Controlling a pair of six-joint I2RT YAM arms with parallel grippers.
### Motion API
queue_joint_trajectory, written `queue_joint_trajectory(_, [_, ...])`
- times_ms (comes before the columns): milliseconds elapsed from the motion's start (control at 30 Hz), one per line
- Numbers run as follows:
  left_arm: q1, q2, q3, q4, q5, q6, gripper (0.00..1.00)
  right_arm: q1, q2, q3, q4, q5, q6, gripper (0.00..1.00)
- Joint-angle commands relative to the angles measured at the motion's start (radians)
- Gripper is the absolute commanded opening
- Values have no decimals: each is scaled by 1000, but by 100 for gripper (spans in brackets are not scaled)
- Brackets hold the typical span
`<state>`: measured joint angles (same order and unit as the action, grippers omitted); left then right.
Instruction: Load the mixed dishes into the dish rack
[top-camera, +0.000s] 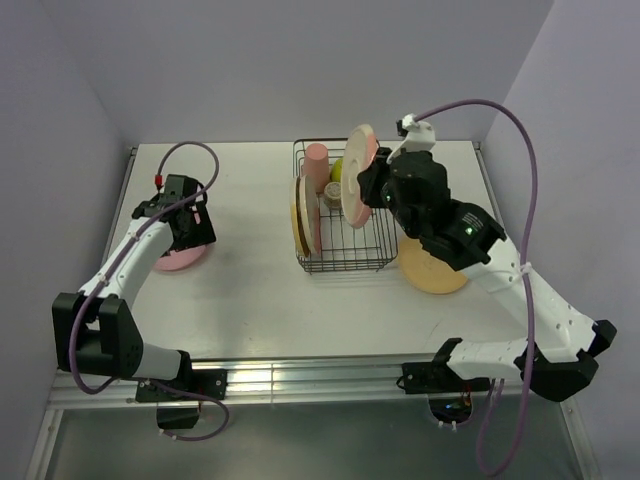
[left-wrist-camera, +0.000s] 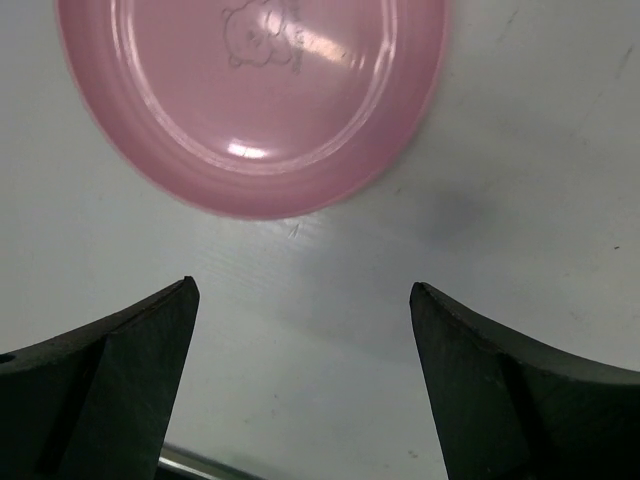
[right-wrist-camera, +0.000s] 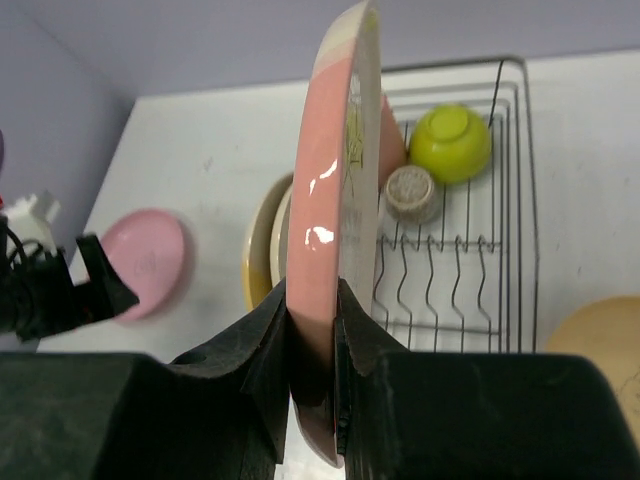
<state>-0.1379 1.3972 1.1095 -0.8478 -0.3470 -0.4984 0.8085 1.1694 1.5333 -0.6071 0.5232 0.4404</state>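
My right gripper (top-camera: 372, 186) (right-wrist-camera: 315, 320) is shut on the lower rim of a cream-and-pink plate (top-camera: 357, 175) (right-wrist-camera: 335, 180), held upright on edge above the black wire dish rack (top-camera: 350, 266) (right-wrist-camera: 505, 200). Inside the rack a cream-and-yellow plate (top-camera: 300, 215) (right-wrist-camera: 258, 250) stands at the left. A salmon tumbler (top-camera: 317, 165), a lime-green bowl (top-camera: 338, 168) (right-wrist-camera: 452, 143) and a tiny grey cup (top-camera: 332, 192) (right-wrist-camera: 407, 193) sit at the far end. My left gripper (top-camera: 190, 228) (left-wrist-camera: 302, 290) hangs open over the table, just short of a plain pink plate (top-camera: 180, 260) (left-wrist-camera: 260, 90), with nothing between its fingers.
An orange-yellow plate (top-camera: 435, 270) (right-wrist-camera: 600, 340) lies flat on the table right of the rack, partly under my right arm. The white table (top-camera: 250, 290) is walled at the back and both sides. A purple cable (top-camera: 520, 130) loops above the right arm.
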Motion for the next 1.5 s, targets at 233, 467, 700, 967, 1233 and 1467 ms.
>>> queue_joint_trajectory(233, [-6,92,-63,311,131,310,95,-112,56,54,81,-221,112,0])
queue_joint_trajectory(467, [-6,131,-74,340,134,299,95,-112,154,56,62,-238,112,0])
queue_joint_trajectory(700, [-6,77,-105,340,121,313,95,-112,223,57,79,-218,109,0])
queue_joint_trajectory(967, [-6,-33,-106,317,152,278,95,-109,308,37,109,-206,110,0])
queue_joint_trajectory(1233, [-6,-43,-91,285,141,285,95,-81,380,53,103,-137,116,0])
queue_joint_trajectory(1467, [-6,-30,-93,286,129,296,95,-19,441,73,92,-97,93,0])
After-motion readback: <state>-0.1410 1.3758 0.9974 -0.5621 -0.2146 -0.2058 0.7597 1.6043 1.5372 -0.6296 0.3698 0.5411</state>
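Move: The right hand, high over the rack's near right part with the pink-and-cream plate pinched, has the free slot about 12 cm ahead, 8 cm to its left and 28 cm below; the cream plate stands some 3 cm left of that slot, the yellow-edged plate 6 cm left, and the small cup 7 cm farther out and 3 cm right of it. The open left hand has the pink plate roughly 7 cm ahead, 7 cm left and 11 cm below. The right hand keeps its pinch on the plate's rim and carries it down about 17 cm into the dish rack, also some 7 cm left and 6 cm forward, tipping its fingers down by 20-odd degrees, so that the plate comes in beside the cream plate. The open left hand meanwhile works nearer the pink plate, forward about 4 cm and down about 5 while turning nearly 20 degrees clockwise, then rises most of the way back without taking hold. ##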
